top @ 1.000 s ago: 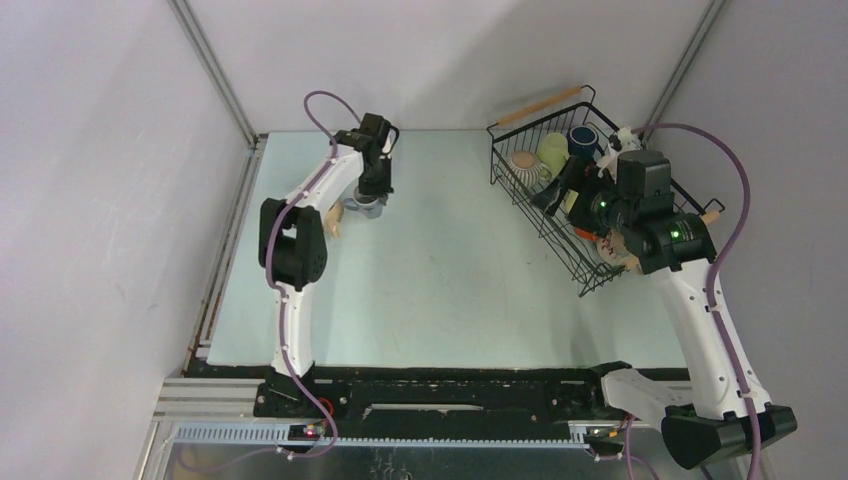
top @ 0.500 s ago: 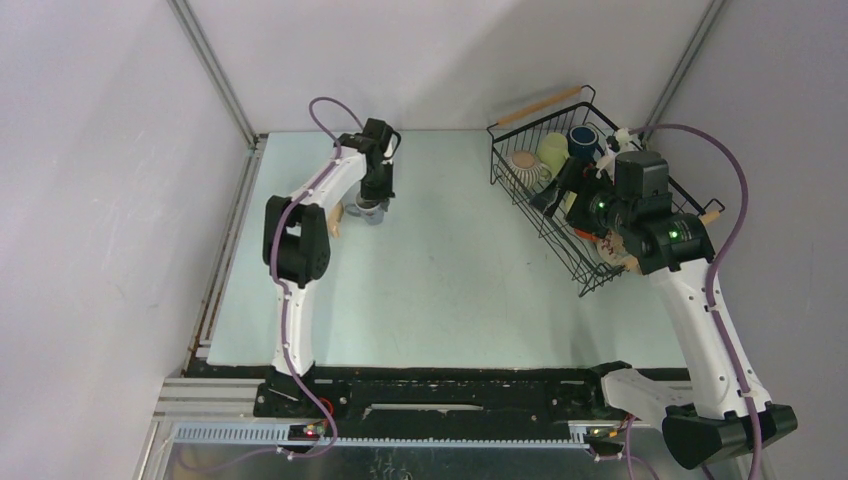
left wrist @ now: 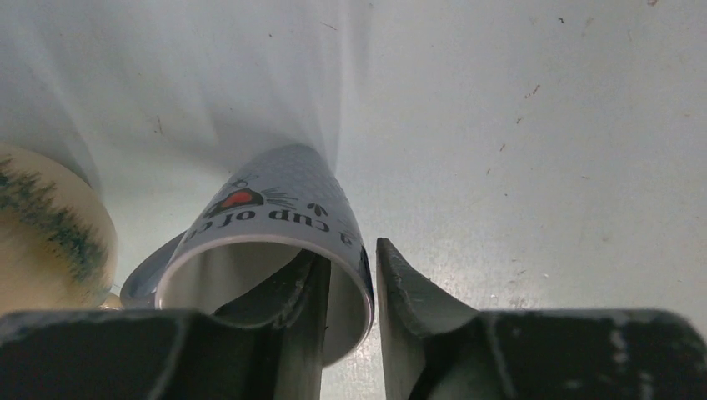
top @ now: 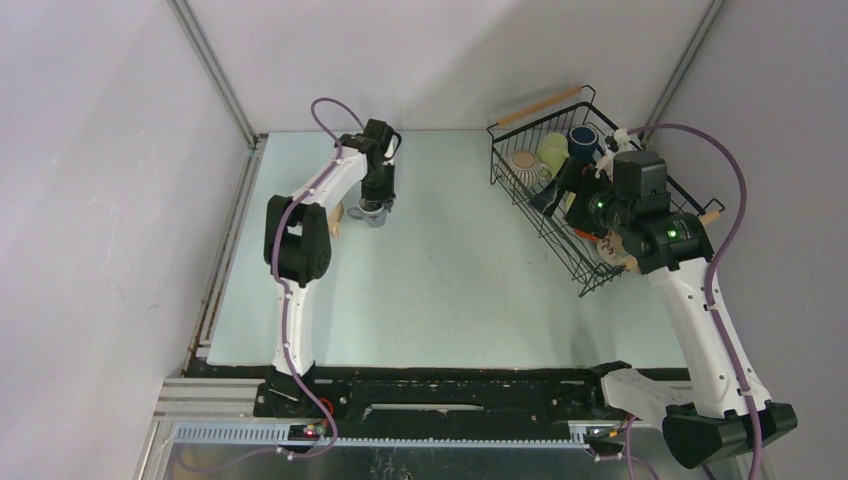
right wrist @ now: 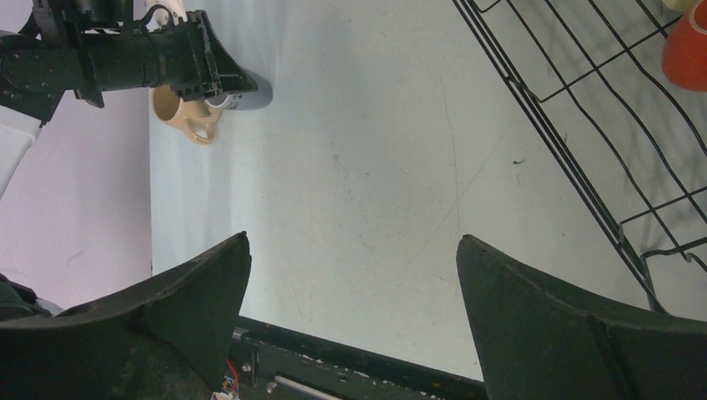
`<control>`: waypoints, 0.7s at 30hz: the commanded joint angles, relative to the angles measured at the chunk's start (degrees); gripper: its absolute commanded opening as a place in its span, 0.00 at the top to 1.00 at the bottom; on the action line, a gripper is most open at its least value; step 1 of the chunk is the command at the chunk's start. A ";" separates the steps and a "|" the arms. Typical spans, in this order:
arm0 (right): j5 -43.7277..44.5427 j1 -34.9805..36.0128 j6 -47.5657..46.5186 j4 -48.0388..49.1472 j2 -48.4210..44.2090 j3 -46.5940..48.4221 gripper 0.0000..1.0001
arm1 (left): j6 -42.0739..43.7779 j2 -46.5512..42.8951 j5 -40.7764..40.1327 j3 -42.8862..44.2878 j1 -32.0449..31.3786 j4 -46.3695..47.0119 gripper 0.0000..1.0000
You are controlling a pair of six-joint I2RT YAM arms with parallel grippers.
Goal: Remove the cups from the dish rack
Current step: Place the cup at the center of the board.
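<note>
My left gripper (top: 377, 203) hangs over a pale grey printed mug (left wrist: 275, 221) standing upright on the table at the far left. One finger is inside the mug and the other outside, and the jaws are slightly open, with a gap at the outer wall. A tan cup (top: 337, 215) stands just left of the mug. The dish rack (top: 520, 192) sits at the far right with a ribbed beige cup (top: 525, 165), a pale yellow-green cup (top: 553, 150) and a dark blue cup (top: 583, 138) inside. My right gripper (right wrist: 353, 242) is wide open and empty above the rack's near-left edge.
The rack's black wires (right wrist: 567, 142) fill the right wrist view's upper right, with an orange-red object (right wrist: 688, 50) inside. The left arm (right wrist: 125, 58) and both unloaded cups show far off in that view. The table's left rail (top: 225, 250) and grey walls border the workspace.
The left gripper shifted slightly with the printed mug, then its jaws parted from the mug's wall. The right arm has stayed still and open.
</note>
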 commanded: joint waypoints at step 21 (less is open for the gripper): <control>1.85 0.62 -0.51 0.74 0.17 0.06 0.00 | 0.76 -19.66 0.18 -3.13 -3.38 4.84 0.00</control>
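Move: The cup already stands upright on the board. The left gripper straddles its right wall at the rim, one finger inside and one outside, so the cup's middle is about 4 cm to the left, about level fore and aft, and 3 cm below. The beige mug stands roughly 12 cm to the left of the cup and 1 cm nearer the base. From the right hand the cup lies about 17 cm ahead, 37 cm left and 26 cm down. Open the left fingers from their slight gap to nearly full width, keeping the hand almost in place over the rim at first. Then lift straight up and away from the cup, ever faster, about 8 cm in all, letting the wrist tilt some 10 degrees so the fingertips swing forward, clear of the rim. ##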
